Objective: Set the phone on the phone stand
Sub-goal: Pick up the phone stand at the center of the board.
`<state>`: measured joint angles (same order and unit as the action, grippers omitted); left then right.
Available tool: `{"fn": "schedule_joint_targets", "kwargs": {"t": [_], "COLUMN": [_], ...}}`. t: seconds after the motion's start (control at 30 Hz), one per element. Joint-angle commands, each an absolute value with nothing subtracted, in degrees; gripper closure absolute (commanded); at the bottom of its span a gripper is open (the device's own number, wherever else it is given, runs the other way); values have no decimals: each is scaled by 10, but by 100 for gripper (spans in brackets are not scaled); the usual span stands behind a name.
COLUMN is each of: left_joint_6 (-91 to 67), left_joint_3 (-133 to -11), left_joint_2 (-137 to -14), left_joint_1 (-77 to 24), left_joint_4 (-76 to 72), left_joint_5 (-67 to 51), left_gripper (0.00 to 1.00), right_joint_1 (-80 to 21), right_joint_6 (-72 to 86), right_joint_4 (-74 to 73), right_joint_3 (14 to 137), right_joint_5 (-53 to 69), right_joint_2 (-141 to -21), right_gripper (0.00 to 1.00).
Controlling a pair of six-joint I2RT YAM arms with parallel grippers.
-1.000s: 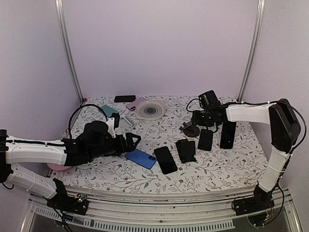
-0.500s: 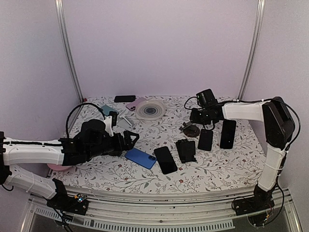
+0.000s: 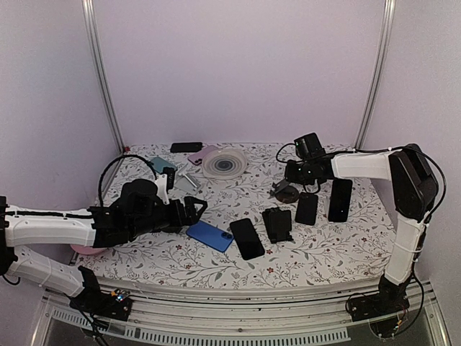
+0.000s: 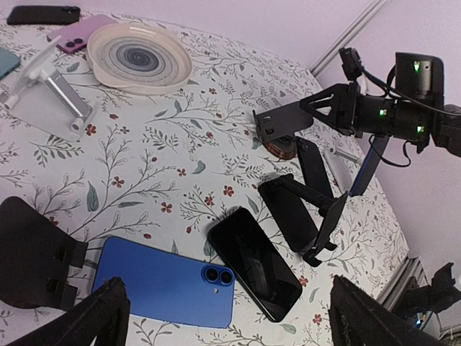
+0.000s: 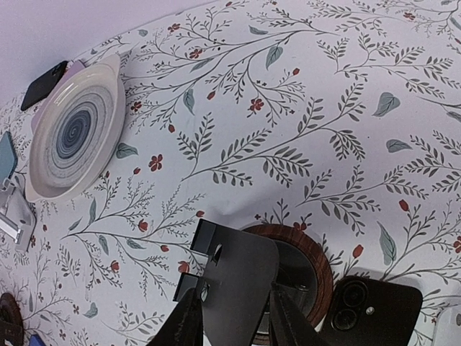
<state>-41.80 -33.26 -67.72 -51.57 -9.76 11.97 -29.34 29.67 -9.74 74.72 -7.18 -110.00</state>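
The phone stand [image 5: 238, 288] is a black tilted plate on a round wooden base [image 5: 317, 268], at the table's right rear [image 3: 287, 193]. My right gripper [image 5: 234, 317] is shut on the plate, one finger against each side edge. A blue phone [image 4: 166, 281] lies camera side up beside a black phone [image 4: 254, 263] lying screen up, near the table's front centre. My left gripper [image 4: 230, 324] hovers to the left of these two phones, wide open and holding nothing. In the top view the left gripper [image 3: 194, 209] is just left of the blue phone [image 3: 209, 236].
A black folding stand [image 3: 277, 223] lies right of the black phone [image 3: 246, 238]. Two dark phones [image 3: 306, 208] [image 3: 340, 200] lie near the right gripper [image 3: 292, 180]. A swirl plate [image 3: 224, 163], a silver stand [image 3: 189, 176] and more phones [image 3: 186, 147] sit at the back.
The right gripper's jaws have closed in onto the stand's plate and the right arm has shifted slightly left. The left arm has barely moved and stays open.
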Motion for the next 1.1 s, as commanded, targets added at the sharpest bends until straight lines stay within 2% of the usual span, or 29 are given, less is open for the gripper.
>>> {"fn": "schedule_joint_targets", "kwargs": {"t": [0.0,0.33,0.57,0.67,0.87,1.07], "left_joint_6": [-414,-413,-414,-413,-406,-394], "left_joint_3": [-327,-326,-324,-325,-327,-334], "left_joint_2": [-676,-676,-675,-676,-676,-681], "left_joint_1": [-508,-507,-507,-507,-507,-507], "left_joint_4": [-106,-106,-108,-108,-112,-122], "left_joint_5": [113,113,113,112,107,97], "left_gripper": [3,3,3,3,3,3], "right_joint_1": [-298,-296,-296,-297,-306,-322], "right_joint_6": [306,310,309,306,291,239], "right_joint_4": [-109,-127,-107,-89,-79,-80], "right_joint_3": [737,723,725,726,739,765], "right_joint_5": [-64,-124,-76,-37,9,55], "right_joint_2": [-1120,-1101,-1109,-1113,-1113,-1104], "right_gripper": [68,65,65,72,94,97]}}
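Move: The round-based phone stand is right at my open right fingers, which straddle its tilted black plate; its middle lies about 5 cm below and 1 cm ahead, level sideways. The short black phone is about 7 cm to my right, 5 cm back and 8 cm below, the long black phone some 18 cm right and 2 cm back, the folded stand about 3 cm left and 10 cm back. From my left hand the phone stand lies roughly 18 cm ahead, 24 cm right and 12 cm below. I first ease my right hand down and a little right and back, about 2 cm lower along the stand's plate with the fingers part open. Then I close the fingers, pinch the plate, and sweep some 5 cm to my left, rising about a centimetre and turning roughly 10 degrees counter-clockwise, keeping hold. ##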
